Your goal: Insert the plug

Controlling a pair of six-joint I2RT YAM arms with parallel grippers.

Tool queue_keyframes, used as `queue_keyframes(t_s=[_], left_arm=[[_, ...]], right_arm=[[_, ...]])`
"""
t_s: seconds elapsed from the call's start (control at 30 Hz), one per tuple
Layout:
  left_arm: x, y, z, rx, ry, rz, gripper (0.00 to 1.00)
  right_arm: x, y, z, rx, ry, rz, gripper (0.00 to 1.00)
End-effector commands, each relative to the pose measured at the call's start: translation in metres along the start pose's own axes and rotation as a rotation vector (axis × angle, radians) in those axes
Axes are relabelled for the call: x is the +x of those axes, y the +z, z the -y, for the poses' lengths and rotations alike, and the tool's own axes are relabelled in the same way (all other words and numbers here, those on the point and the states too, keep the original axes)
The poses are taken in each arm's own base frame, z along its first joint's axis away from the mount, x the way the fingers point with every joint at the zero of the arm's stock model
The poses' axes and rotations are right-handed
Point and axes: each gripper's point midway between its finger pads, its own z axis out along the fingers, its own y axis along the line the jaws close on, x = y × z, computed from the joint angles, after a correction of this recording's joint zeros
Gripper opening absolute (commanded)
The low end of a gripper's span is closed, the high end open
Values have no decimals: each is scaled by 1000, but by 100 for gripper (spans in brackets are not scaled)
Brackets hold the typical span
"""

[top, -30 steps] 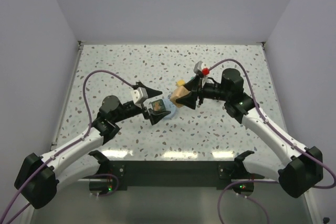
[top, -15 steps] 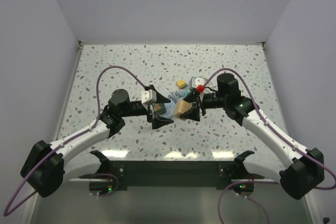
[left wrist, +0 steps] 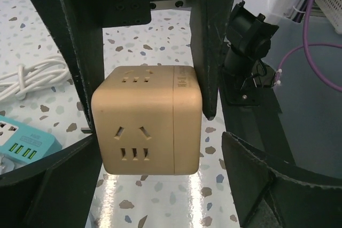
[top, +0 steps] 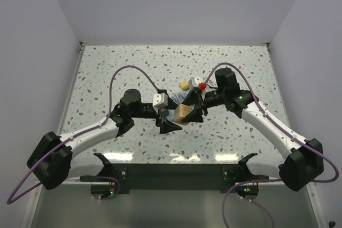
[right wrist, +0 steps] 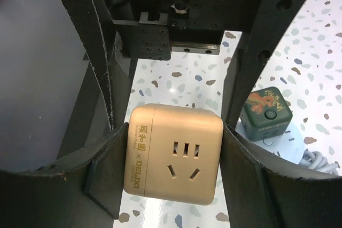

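Observation:
My right gripper [right wrist: 173, 153] is shut on a tan-orange socket cube [right wrist: 173, 153], its fingers pressed on two opposite sides and the cube lifted off the table. The top view shows the cube [top: 183, 114] at the table's middle between both grippers. My left gripper [left wrist: 157, 182] faces the cube [left wrist: 147, 121] with its jaws wide open, one finger on each side and a clear gap on the right. The plug [right wrist: 265, 113], a dark green cube with a dragon print, sits on the table just beyond the right gripper. Its prongs are hidden.
A teal power strip [left wrist: 21, 142] and a coiled white cable [left wrist: 26, 78] lie on the speckled table to the left gripper's left. A small yellow block [top: 184, 85] lies behind the grippers. White walls enclose the table [top: 107, 68] on three sides.
The left arm has swung right, away from the plug and up to the cube. The right arm has brought the cube down and toward me, so both grippers now meet at the middle.

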Motion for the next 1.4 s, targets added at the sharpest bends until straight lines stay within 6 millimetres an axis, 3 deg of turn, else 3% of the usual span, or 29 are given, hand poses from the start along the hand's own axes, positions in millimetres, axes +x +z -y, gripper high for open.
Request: queue_keyframes(t_s=[0.0,0.07,0.1,0.17,0.23,0.27,0.33,0.37,0.5,0.53,0.63,0.7,0.83,1.0,1.1,1.37], left_arm=[[-28,10,4,40,84,53,93],[-27,13,5,46,76,46,86],[-26,15,4,46,71,41,76],[-24,20,4,55,53,31,65],[-19,22,4,61,23,13,47],[-17,24,3,64,10,9,33],[-16,25,4,72,-21,13,20],[-18,27,3,70,-20,30,1],[-21,29,-5,13,-112,55,0],[-20,29,-8,-11,-137,54,0],[-15,29,-26,-103,-221,54,0],[-13,27,-33,-116,-291,60,0],[5,25,-47,-120,-400,62,0],[15,19,-56,-116,-463,63,0],[10,13,-65,-144,-477,80,0],[3,7,-73,-173,-566,102,0]], right_arm=[[-16,1,-7,-66,-38,29,0],[-15,0,-5,-57,-35,24,0],[-15,0,-5,-54,-33,22,0],[-16,-2,-4,-34,-36,19,0],[-17,-3,-4,-10,-33,17,0],[-17,-4,1,18,-37,14,0],[-15,-4,7,53,-8,8,3],[-13,-3,11,70,-3,0,6],[-12,-2,23,116,38,-7,33],[-15,-2,29,146,27,2,46],[-22,-11,46,282,22,18,61],[-22,-19,56,381,26,21,66],[-39,-42,69,566,-21,73,95],[-57,-64,61,671,-91,151,99],[-51,-61,51,641,-124,125,99],[-29,-26,49,602,-183,-10,99]])
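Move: The tan cube adapter sits in the right hand's closed fingers, its middle about 1 cm to that hand's left, level in height. From the open left hand it is roughly 2 cm to the right, level with it. Well below, the blue disc lies some 12 cm ahead of the left hand and 3 cm to its left, with the green cube on it; the teal power strip is about 22 cm ahead and 8 cm to the right. Rightward and slightly down, the left fingers slide over the tan cube and pinch it while the right still holds on; then the right opens and lets go, swinging forward and up, turning clockwise, before easing back left and down. The left carries the cube forward about 7 cm and down, tipping its prong side some 30 degrees downward, towards the disc and strip. ##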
